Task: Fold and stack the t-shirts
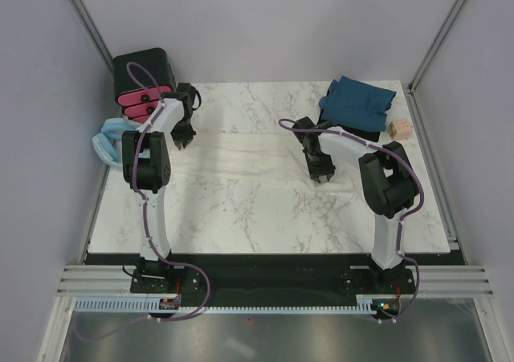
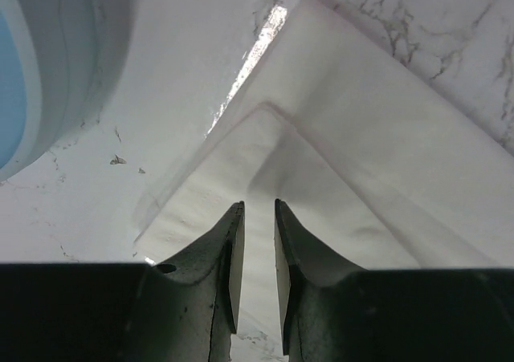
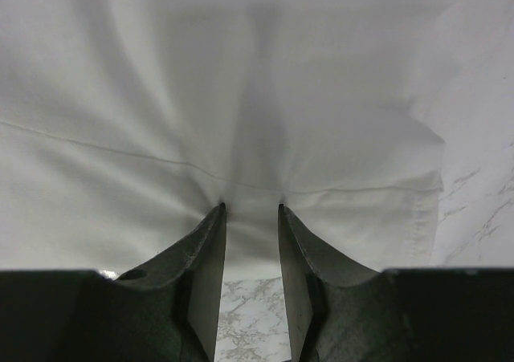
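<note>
The cream-white t-shirt (image 1: 249, 160) lies flat as a long band across the middle of the marble table. My left gripper (image 1: 183, 143) hangs over its left end. In the left wrist view the left gripper (image 2: 259, 208) has a narrow gap between its fingers, above a folded corner of the shirt (image 2: 361, 137), with nothing pinched. My right gripper (image 1: 321, 175) is at the band's right part. Its tips (image 3: 250, 208) stand apart and press into the white cloth (image 3: 241, 81), which creases around them. The teal-blue t-shirt (image 1: 357, 101) lies folded at the back right.
A black box with pink drawers (image 1: 140, 71) stands at the back left. A pale blue padded ring (image 1: 107, 141) lies beside the left arm, close to the shirt's left end, and the ring (image 2: 32, 65) also shows in the left wrist view. A small wooden block (image 1: 399, 128) sits near the teal shirt.
</note>
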Controlling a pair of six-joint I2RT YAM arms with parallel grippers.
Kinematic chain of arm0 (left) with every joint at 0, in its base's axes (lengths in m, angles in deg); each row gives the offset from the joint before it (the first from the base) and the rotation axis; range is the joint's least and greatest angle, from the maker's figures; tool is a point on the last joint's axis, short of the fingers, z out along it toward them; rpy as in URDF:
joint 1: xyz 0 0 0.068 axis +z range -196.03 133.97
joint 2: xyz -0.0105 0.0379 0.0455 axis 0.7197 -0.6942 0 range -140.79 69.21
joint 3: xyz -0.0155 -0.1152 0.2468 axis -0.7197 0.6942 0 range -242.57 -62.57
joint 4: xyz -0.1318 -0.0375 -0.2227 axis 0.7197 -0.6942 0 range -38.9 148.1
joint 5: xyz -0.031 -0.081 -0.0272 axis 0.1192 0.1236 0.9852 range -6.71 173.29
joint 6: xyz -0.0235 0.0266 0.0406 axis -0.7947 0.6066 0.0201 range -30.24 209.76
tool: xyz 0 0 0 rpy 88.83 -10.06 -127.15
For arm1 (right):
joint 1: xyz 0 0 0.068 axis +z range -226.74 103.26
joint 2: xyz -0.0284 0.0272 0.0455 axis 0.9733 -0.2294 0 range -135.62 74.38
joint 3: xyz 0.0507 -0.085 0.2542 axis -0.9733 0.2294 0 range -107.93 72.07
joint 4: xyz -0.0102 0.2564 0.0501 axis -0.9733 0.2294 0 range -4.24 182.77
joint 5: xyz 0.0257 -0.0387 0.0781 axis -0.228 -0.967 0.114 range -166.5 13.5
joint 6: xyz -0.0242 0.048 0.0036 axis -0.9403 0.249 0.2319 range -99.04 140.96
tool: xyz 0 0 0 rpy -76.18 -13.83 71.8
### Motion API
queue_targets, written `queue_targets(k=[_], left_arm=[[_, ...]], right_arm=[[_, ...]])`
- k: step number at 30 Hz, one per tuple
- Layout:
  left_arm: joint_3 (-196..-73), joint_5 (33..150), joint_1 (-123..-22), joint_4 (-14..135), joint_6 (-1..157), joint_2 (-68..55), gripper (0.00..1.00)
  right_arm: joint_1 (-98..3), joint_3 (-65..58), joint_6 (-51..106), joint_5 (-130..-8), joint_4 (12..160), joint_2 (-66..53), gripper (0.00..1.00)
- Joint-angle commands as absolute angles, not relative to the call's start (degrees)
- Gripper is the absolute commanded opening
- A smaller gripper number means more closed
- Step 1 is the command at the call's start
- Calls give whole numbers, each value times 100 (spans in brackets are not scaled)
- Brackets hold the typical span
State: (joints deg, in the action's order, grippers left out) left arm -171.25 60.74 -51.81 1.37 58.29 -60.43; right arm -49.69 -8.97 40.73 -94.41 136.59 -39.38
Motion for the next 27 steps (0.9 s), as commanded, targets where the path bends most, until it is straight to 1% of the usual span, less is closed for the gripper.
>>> queue_targets(k=[1, 3, 8, 13, 16, 20, 23, 25, 27], left_arm=[[-17252, 5877, -5148, 53, 5759, -5920, 28], [-17217, 5973, -5148, 62, 5776, -5754, 28], [-16998, 6429, -5192, 97, 5961, -5489, 28], [-16339, 6510, -5298, 159, 6049, -5234, 27], [-16013, 6509, -5298, 203, 6110, -5225, 27], [-15986, 6536, -5298, 159, 6260, -5418, 28], [-16109, 6571, -5298, 80, 6269, -5471, 27], [-16066, 6606, -5298, 123, 6216, -5357, 27], [-15970, 6738, -5298, 342, 6268, -5147, 27]], right_arm=[[-5107, -1125, 4345, -9724, 13841, -3909, 40], [-5212, -1195, 4424, -9934, 13902, -3891, 40], [-5309, -1371, 4513, -9962, 14254, -4181, 40], [-5309, -1214, 4697, -9857, 14500, -4190, 40], [-5309, -1081, 4829, -9699, 14649, -4164, 39], [-5318, -967, 5039, -9496, 14746, -4120, 39], [-5309, -1063, 5268, -9636, 14817, -3787, 37], [-5309, -1265, 5391, -9768, 14834, -3367, 38], [-5309, -1606, 5409, -9768, 14843, -3198, 39]])
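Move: The white t-shirt lies as a folded strip under both hands. Its left end is centred some 4 cm back, 1 cm left and 2 cm below the left hand, with the pale blue roll level about 20 cm left and the pink-fronted boxes roughly 17 cm ahead, 12 cm left. Its right end is about 9 cm right of the right hand, level with it; the folded blue t-shirts sit some 24 cm ahead, 11 cm right. Draw the left gripper back about 5 cm over the white shirt's left end and a little right, sinking late so its tips come down onto the cloth. Meanwhile slide the right gripper right about 3 cm in a shallow hop, then pull back some 3 cm with the tips on the cloth, twisting clockwise, and ease up at the end. Keep both finger gaps as they are. ##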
